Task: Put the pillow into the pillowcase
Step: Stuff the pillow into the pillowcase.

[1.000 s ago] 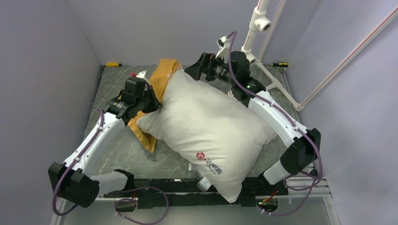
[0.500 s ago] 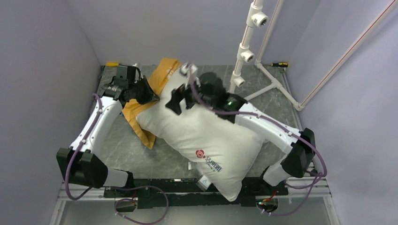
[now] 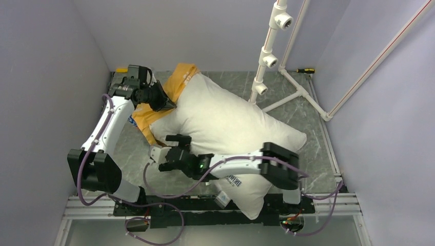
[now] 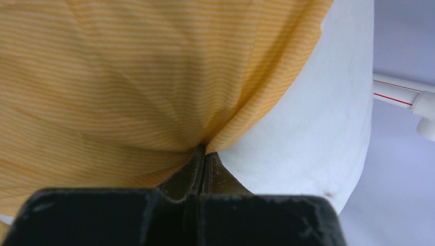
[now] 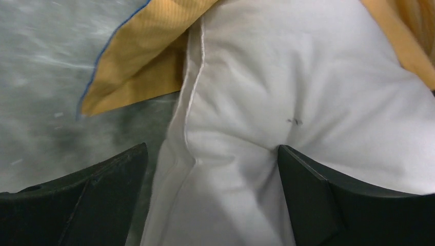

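Observation:
The plump white pillow [image 3: 231, 120] lies slantwise across the table, its printed end hanging over the near edge. Its far-left end rests on the pillowcase [image 3: 179, 82], which shows its orange-yellow striped side. My left gripper [image 3: 163, 100] is shut on a pinch of that pillowcase [image 4: 128, 77] right beside the pillow [image 4: 318, 128], jaws pressed together [image 4: 205, 151]. My right gripper [image 3: 169, 148] stands open at the pillow's near-left edge. In the right wrist view it [image 5: 213, 154] straddles the pillow's seam [image 5: 308, 77], the right finger [image 5: 318, 195] denting the pillow, the pillowcase [image 5: 138, 56] beyond.
A white pipe stand [image 3: 267, 56] rises at the back right of the grey marbled table [image 3: 308, 102]. Yellow-handled tools lie at the back left [image 3: 123, 69] and back right [image 3: 306, 70]. Lilac walls close in on three sides.
My right arm has swung from the pillow's far end over to its near-left edge, jaws still open. The left gripper has pulled the pillowcase slightly back.

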Motion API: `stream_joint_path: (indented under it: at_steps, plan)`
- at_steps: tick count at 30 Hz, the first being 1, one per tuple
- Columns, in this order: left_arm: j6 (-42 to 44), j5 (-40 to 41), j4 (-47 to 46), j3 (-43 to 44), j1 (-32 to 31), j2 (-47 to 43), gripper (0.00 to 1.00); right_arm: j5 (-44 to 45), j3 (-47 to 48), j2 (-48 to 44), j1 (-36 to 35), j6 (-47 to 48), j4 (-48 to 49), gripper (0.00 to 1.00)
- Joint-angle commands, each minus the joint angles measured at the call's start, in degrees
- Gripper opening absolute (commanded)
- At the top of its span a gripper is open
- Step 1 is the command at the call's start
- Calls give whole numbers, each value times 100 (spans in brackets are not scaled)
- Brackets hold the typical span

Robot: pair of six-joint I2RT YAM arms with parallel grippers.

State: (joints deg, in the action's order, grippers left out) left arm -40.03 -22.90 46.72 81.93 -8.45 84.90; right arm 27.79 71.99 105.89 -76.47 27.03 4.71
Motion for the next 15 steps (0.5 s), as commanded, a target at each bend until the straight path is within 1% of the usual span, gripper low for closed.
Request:
stream_joint_path:
  at_steps: [1, 3, 4, 5, 6, 7, 8, 9, 11, 12, 13, 14, 15]
  plan:
    - [-92, -584, 111, 317, -8, -13, 0, 2001, 156, 962, 176, 1411, 1715, 99]
    - [-82, -687, 246, 359, 1, -45, 0, 2073, 587, 1453, 293, 1270, 1519, 99]
    - [-70, -710, 307, 374, 1, -79, 0, 2073, 838, 1649, 352, 1134, 1348, 97]
    - [-50, -713, 352, 384, 1, -124, 0, 2093, 1124, 1876, 409, 1009, 1125, 92]
    - [-13, -667, 408, 411, 1, -194, 0, 2173, 1363, 2070, 461, 929, 1040, 76]
    - [36, -569, 500, 454, 8, -274, 0, 2247, 1548, 2218, 507, 910, 1030, 46]
    - [90, -419, 648, 531, 16, -372, 2, 2371, 1671, 2333, 536, 962, 1085, 4]
    - [179, -279, 774, 607, 30, -462, 15, 2470, 1739, 2415, 558, 1077, 1185, 0]
    - [295, 220, 1085, 822, 36, -631, 58, 2457, 1795, 2422, 579, 1089, 1232, 0]
    - [300, 559, 1308, 912, 36, -733, 72, 2391, 1824, 2375, 587, 955, 1128, 0]
    - [289, 950, 1492, 968, 36, -831, 83, 2258, 1849, 2306, 589, 813, 955, 0]
    - [302, 1440, 1674, 995, 36, -954, 91, 2137, 1865, 2233, 589, 653, 837, 0]
    - [322, 1754, 1822, 989, 36, -1084, 98, 2020, 1877, 2156, 590, 480, 697, 0]
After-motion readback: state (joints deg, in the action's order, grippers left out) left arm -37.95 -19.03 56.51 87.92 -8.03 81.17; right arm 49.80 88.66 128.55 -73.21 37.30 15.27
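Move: Ahead of the open right hand by about 9 cm, 1 cm to its left and 5 cm lower, lies the piped near-left edge of the pillow. The pillowcase's loose near flap hangs about 6 cm ahead of this hand, 5 cm left and 8 cm down. The pillowcase hem is already pinched in the shut left hand, and from there the pillow edge lies roughly 7 cm back, 3 cm left and 10 cm below. Driving forward about 9 cm, the right hand first sinks some 4.5 cm onto the pillow's piped edge, swinging clockwise and levelling its fingers. The wide-open fingers then shut, pinching seam and cover while the hand eases a little farther forward and slightly up. The left hand creeps up, then opens wide, lets go of the pillowcase hem and backs off up, with some drift back and left. ##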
